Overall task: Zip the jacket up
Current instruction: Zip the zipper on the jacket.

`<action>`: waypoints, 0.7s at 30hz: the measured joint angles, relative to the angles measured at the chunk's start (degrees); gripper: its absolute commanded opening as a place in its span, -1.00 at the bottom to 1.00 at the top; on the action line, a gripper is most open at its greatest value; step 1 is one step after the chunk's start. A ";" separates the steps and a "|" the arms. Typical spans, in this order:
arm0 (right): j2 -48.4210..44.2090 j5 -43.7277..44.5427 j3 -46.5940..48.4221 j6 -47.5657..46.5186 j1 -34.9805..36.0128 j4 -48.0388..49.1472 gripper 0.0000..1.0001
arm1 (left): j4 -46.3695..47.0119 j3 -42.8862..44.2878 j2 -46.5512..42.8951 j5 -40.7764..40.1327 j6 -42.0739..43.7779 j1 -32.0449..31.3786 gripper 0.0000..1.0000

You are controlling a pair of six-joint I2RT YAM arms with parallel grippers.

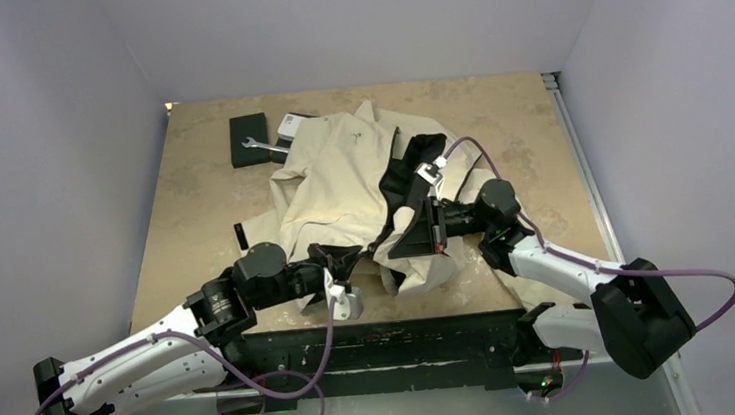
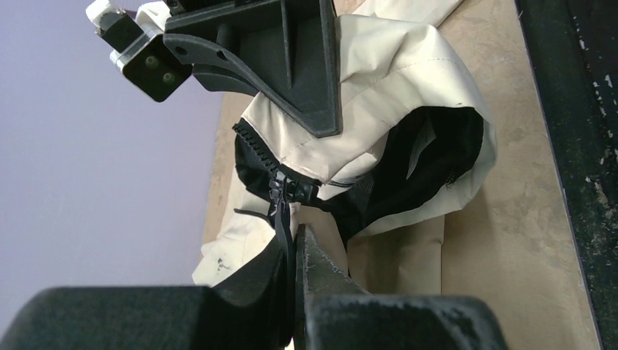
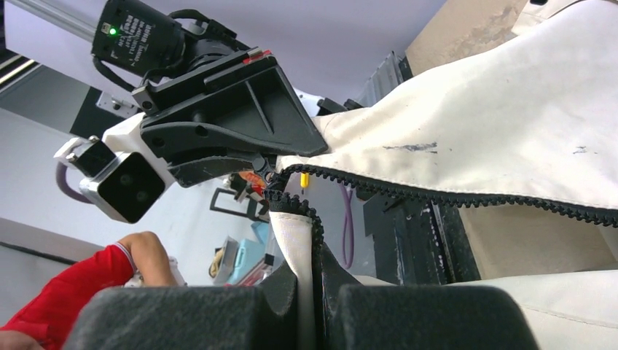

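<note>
The cream jacket [image 1: 336, 180] lies crumpled mid-table with its black lining showing. My left gripper [image 1: 334, 268] is at its near edge. In the left wrist view the gripper [image 2: 297, 248] is shut on a black zipper strip hanging from the slider [image 2: 280, 191]. My right gripper [image 1: 418, 231] holds a raised fold just to the right. In the right wrist view it [image 3: 313, 255] is shut on the cream front edge with black zipper teeth [image 3: 437, 195]. The two grippers sit close together, each visible in the other's wrist view.
A black box [image 1: 249, 138] with a wrench [image 1: 263, 146] and a white device [image 1: 291, 126] sit at the back left by the jacket. A small black object [image 1: 242, 236] lies left of it. A black rail [image 1: 405, 335] runs along the near table edge.
</note>
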 measured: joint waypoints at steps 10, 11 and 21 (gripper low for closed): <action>0.00 1.44 -1.36 3.43 -0.79 4.96 -1.00 | 0.96 -1.53 -2.60 3.15 1.73 0.00 -0.15; 0.00 1.46 -1.36 3.43 -0.79 4.96 -1.00 | 0.96 -1.55 -2.60 3.15 1.86 0.00 -0.15; 0.00 1.53 -1.66 3.43 -0.79 4.94 -1.00 | 0.81 -1.55 -2.54 2.21 1.18 0.00 -0.09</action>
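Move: The zipper slider sits between the two hands at about their height, some 4 cm to the right of the left hand and 1 cm farther out; its pull tape is already shut in the left fingers. The right fingers, about 8 cm to the left hand's right and level with it, pinch the zipper strip, the slider some 4 cm to their left. The jacket's black lining lies about 15 cm ahead and 12 cm right of the left hand, well below. The slider's pull tape, still pinched at the start, is let go: the left hand finishes its tug with about 1 cm more back towards the base and a touch up, opening its fingers to nearly half during the tug, then almost stays there with them parted, just behind the tape. The right hand keeps its pinch on the zipper strip and holds nearly in place. ##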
